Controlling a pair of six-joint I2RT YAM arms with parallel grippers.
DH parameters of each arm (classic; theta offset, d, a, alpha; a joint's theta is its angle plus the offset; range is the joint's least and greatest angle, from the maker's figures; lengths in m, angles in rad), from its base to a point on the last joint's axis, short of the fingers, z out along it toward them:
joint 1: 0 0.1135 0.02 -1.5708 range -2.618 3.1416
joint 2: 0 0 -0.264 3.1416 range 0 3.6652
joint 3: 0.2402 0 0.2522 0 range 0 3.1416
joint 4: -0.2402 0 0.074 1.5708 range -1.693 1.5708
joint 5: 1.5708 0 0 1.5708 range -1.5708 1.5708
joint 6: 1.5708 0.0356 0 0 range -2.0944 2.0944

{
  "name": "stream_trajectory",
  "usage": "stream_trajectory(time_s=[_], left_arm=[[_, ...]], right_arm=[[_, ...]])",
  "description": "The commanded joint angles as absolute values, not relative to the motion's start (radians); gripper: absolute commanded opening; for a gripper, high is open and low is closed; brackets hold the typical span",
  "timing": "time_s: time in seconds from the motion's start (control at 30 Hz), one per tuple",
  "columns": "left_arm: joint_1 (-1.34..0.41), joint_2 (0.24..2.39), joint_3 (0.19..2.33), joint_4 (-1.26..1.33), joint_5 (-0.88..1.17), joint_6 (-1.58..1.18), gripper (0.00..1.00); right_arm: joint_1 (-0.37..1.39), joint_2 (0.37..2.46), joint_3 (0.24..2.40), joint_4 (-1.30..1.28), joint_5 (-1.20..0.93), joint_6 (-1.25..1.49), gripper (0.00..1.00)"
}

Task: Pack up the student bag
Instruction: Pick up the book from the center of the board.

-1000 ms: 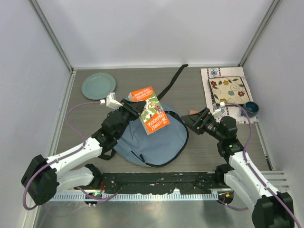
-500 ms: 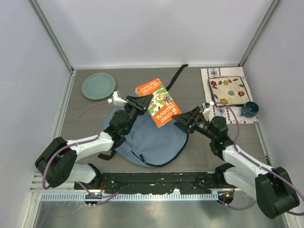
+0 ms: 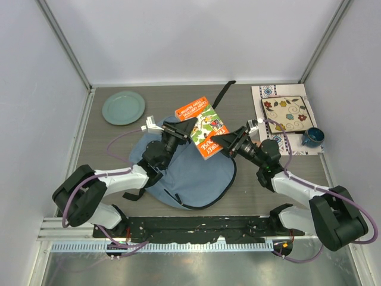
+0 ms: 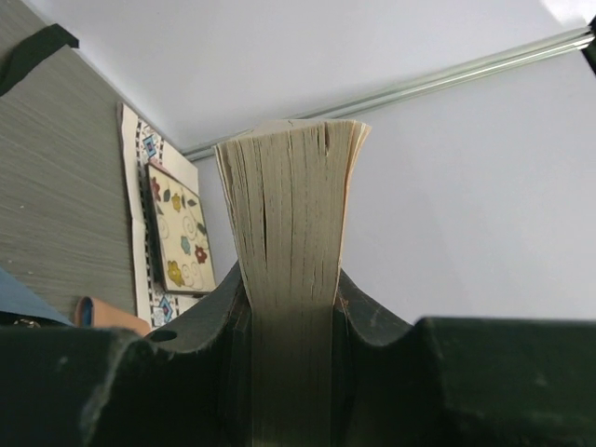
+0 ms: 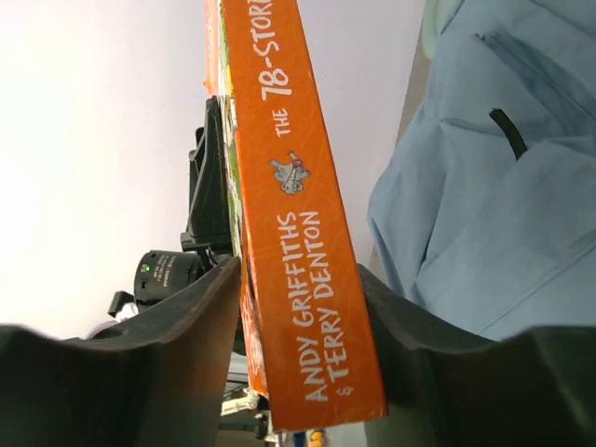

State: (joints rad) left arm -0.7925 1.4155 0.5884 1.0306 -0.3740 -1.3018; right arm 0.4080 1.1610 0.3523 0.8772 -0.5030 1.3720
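Note:
The student bag (image 3: 190, 173) lies flat in the middle of the table, light blue-grey, and also fills the right side of the right wrist view (image 5: 484, 186). An orange and green paperback book (image 3: 202, 124) is held in the air above its far edge. My left gripper (image 3: 181, 134) is shut on the book's page edge (image 4: 289, 233), fingers pressed to both covers. My right gripper (image 3: 223, 141) reaches in from the right. Its jaws stand open on either side of the orange spine (image 5: 298, 233), close to it.
A green plate (image 3: 123, 107) sits at the back left. At the back right are a floral tile on a patterned mat (image 3: 287, 113) and a dark blue cup (image 3: 314, 137). The bag's black strap (image 3: 217, 101) runs toward the back wall.
My left gripper has carried the book right and away from me. My right gripper has moved left until its jaws straddle the spine, and they have narrowed a little.

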Motion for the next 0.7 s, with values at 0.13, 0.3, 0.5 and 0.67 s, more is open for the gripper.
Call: stream_trajectory(time_s=[0.13,0.3,0.5,0.67], left_arm=[[-0.798,1.422,0.58,1.282,-0.414,-1.367,0.0],[-0.796,1.44,0.594,1.296,-0.318,-1.352,0.2],[-0.756,1.365,0.67,0.8,0.032,-1.237,0.91],[-0.814,1.237,0.794,0.206,-0.069,-0.885,1.0]], right_arm=[[0.425,1.183,0.379,1.04,-0.476,1.404,0.39],[0.428,1.143,0.362,1.023,-0.457,1.367,0.01],[0.426,0.851,0.422,0.504,-0.28,1.128,0.01],[0.419,0.641,0.553,-0.069,0.135,0.924,0.01]])
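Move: The book hangs in the air, gripped by its page edge in the left fingers, its middle about 4 cm to the right of that hand, 1 cm back and 2 cm lower. From the right hand, open around the lower end of the spine, the book's middle lies some 5 cm ahead, 5 cm to the left and 2 cm up. The blue bag's middle is about 10 cm left of the right hand, 3 cm back and 18 cm below. Close the right gripper on the book's spine edge, lifting that hand about 2 cm, while the left keeps its pinch on the page edge. With both holding, open the left gripper wide to let go, then carry the book some 4 cm to the right with the right hand, turning it clockwise. Ease the emptied left hand right and back, about 5 cm in all, turning it some 15 degrees clockwise as its left side rises. ##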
